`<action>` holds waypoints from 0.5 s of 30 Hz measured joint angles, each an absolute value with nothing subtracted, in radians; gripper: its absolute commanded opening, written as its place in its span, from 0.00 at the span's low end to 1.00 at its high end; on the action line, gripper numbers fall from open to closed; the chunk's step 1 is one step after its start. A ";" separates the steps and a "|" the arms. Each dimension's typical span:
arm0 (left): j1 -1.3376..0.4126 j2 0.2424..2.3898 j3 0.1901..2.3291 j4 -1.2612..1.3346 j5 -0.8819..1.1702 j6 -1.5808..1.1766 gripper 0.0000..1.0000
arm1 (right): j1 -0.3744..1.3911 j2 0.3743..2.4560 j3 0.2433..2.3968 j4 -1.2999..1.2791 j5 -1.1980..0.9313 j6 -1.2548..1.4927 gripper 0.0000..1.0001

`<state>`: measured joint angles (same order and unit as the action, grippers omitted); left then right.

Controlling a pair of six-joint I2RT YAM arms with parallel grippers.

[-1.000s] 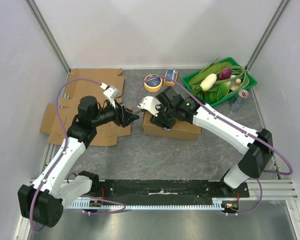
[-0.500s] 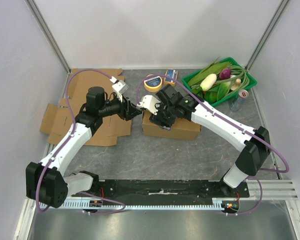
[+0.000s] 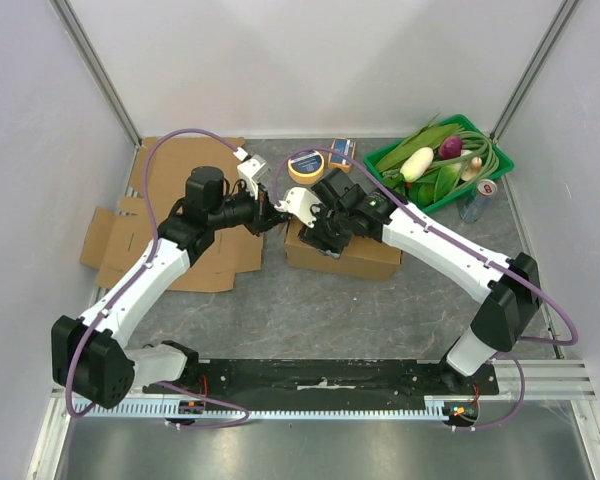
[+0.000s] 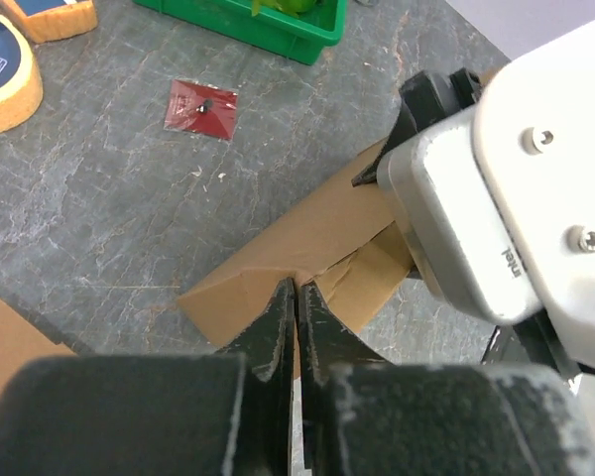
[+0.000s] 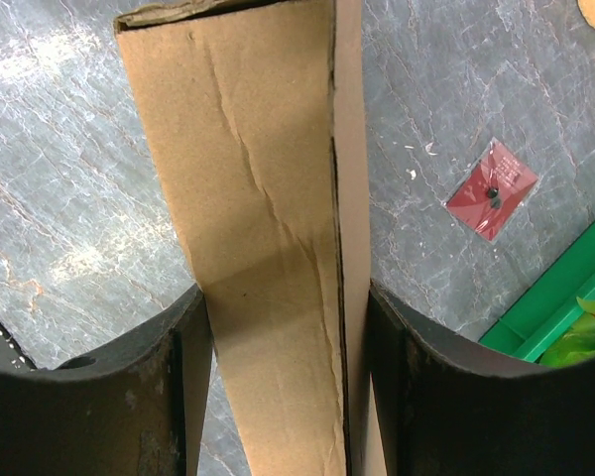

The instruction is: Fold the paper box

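Note:
The brown paper box (image 3: 352,256) lies mid-table, partly folded. My right gripper (image 3: 325,235) comes down over its left part, and in the right wrist view the cardboard (image 5: 258,198) fills the gap, with both fingers pressed against its sides. My left gripper (image 3: 278,218) reaches in from the left to the box's left end. In the left wrist view its fingertips (image 4: 297,290) are pressed together on the edge of a cardboard flap (image 4: 307,248), and a thin brown strip shows between them. The right wrist camera housing (image 4: 516,188) sits close by on the right.
Flat cardboard sheets (image 3: 170,235) lie at the left. A yellow tape roll (image 3: 305,165) and a small blue-orange box (image 3: 341,152) sit behind the box. A green bin of vegetables (image 3: 495,160) and a can (image 3: 485,190) stand at back right. A red packet (image 4: 203,104) lies on the table.
My left arm has swung right to the box's left end, and its gripper has gone from open to shut there. The right arm has barely moved.

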<state>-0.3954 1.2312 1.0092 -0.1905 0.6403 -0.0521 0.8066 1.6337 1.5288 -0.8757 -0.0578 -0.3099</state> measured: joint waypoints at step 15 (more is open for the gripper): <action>-0.428 1.231 1.022 -0.237 0.518 -0.168 0.39 | 0.807 1.632 1.512 -0.842 -0.044 -0.299 0.50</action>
<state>-0.4278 1.2312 1.0218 -0.2375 0.5179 -0.1684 0.8070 1.6318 1.5120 -0.8425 -0.0437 -0.2993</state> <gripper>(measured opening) 0.408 0.625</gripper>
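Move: The left fingers are already nearly shut at the raised lid corner on the box's left end, which lies right at their tips. From this hand, the box's middle is about 12 cm to the right, 7 cm back and 5 cm lower; the yellow tape roll is some 13 cm ahead, 4 cm right and 20 cm below. From the right hand, gripping the box around its sides, that corner is about 8 cm left, 5 cm ahead and 4 cm higher. Turning counter-clockwise and tipping a little downward, under 10 degrees in all, the left hand stays at the box's left end; its fingers finish closing on the lid corner, then spread to roughly two-fifths open, letting go of their pinch and ending astride the edge, about half a centimetre lower. The right hand keeps its grip around the box's sides and holds it in the air almost still. ##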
